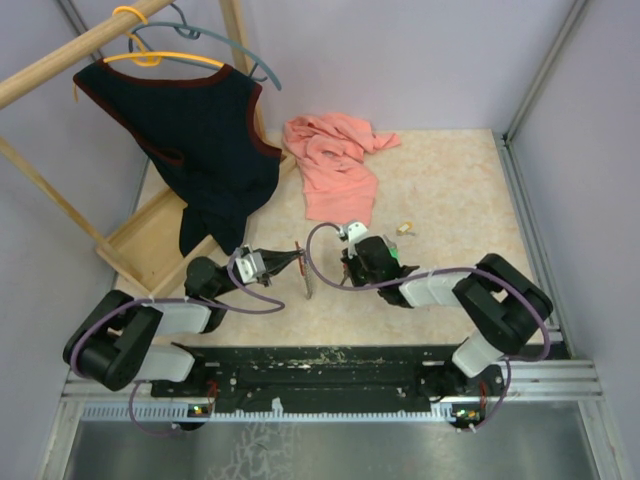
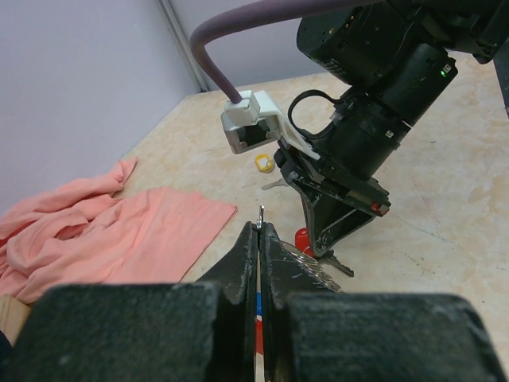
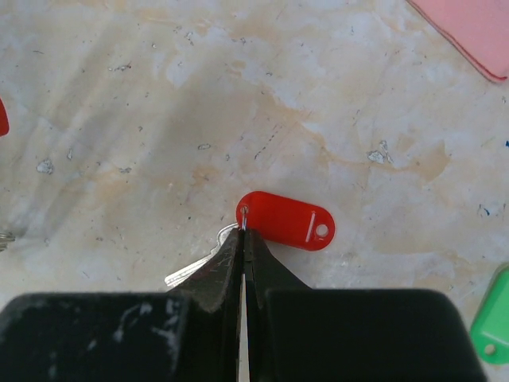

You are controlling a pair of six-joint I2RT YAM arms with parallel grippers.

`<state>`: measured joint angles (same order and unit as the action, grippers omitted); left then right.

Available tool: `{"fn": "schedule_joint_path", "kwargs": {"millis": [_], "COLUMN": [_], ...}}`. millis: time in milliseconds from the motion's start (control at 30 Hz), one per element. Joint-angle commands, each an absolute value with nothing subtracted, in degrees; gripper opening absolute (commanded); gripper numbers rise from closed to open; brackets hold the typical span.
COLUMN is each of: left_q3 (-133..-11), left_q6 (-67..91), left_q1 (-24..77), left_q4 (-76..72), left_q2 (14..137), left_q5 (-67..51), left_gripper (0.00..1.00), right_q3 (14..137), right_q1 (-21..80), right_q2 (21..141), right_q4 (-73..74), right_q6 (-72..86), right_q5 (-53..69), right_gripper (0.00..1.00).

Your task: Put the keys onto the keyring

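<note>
My left gripper is shut on the keyring, held on edge well above the table. Only a thin metal tip and a strip of red and blue show between its fingers. My right gripper points down at the table, shut just over the red key, whose silver blade lies flat. A green key lies to its right. A pale yellow key lies farther back.
A pink cloth lies at the back of the table. A dark vest hangs on a hanger from a wooden rack at the left. Walls and metal rails bound the table.
</note>
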<state>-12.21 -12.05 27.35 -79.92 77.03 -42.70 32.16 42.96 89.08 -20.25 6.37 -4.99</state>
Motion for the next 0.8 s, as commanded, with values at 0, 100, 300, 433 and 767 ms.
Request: {"fn": "schedule_joint_path", "kwargs": {"millis": [0,100,300,433,767], "left_q3": [-11.6,-11.6,-11.4,-11.3,-11.7], "left_q6": [-12.4,-12.4,-12.3,-12.4,-12.3], "left_q1": [27.4,27.4,27.4,27.5,27.4], "left_q4": [-82.8,-82.6,-82.6,-82.3,-82.1], "left_q2": [76.5,76.3,76.0,75.8,76.1], "left_q5": [-42.2,-42.1,-41.9,-41.8,-42.1], "left_gripper": [0.00,0.00,0.00,0.00,0.00], "right_q3": [34.9,36.6,42.1,47.9,53.3], "right_q1": [43.4,43.4,43.3,42.4,42.0], "right_q2": [89.4,88.3,85.4,86.5,90.0], "right_q4": [-21.6,-16.4,-3.9,5.1,11.3], "right_q6": [6.2,7.2,7.7,9.4,10.4], "right_q5": [-5.9,-5.2,-4.1,-2.5,-2.7], "right_gripper": [0.00,0.10,0.24,0.26,0.21]}}
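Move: The right hand, fingers shut and empty, has its tips at the join of the red key and its tag: the key's middle lies straight below, no more than about 1 cm down, level with it both ways. The green key lies about 4 cm ahead and 9 cm right of that hand, the yellow key 8 cm ahead and 12 cm right. From the left hand, holding the keyring, the red key is some 9 cm right, 4 cm back and 15 cm down. Starting low over the red key, the right hand first parts its shut fingers to about a quarter of their range while it stays in place at the near end of the tag, empty. Then it rises about 4 cm, nearly straight up and away from the red key, tipping its fingers some 10 degrees more steeply down, and eases to a stop with them still parted, while the left hand keeps the keyring almost motionless. ##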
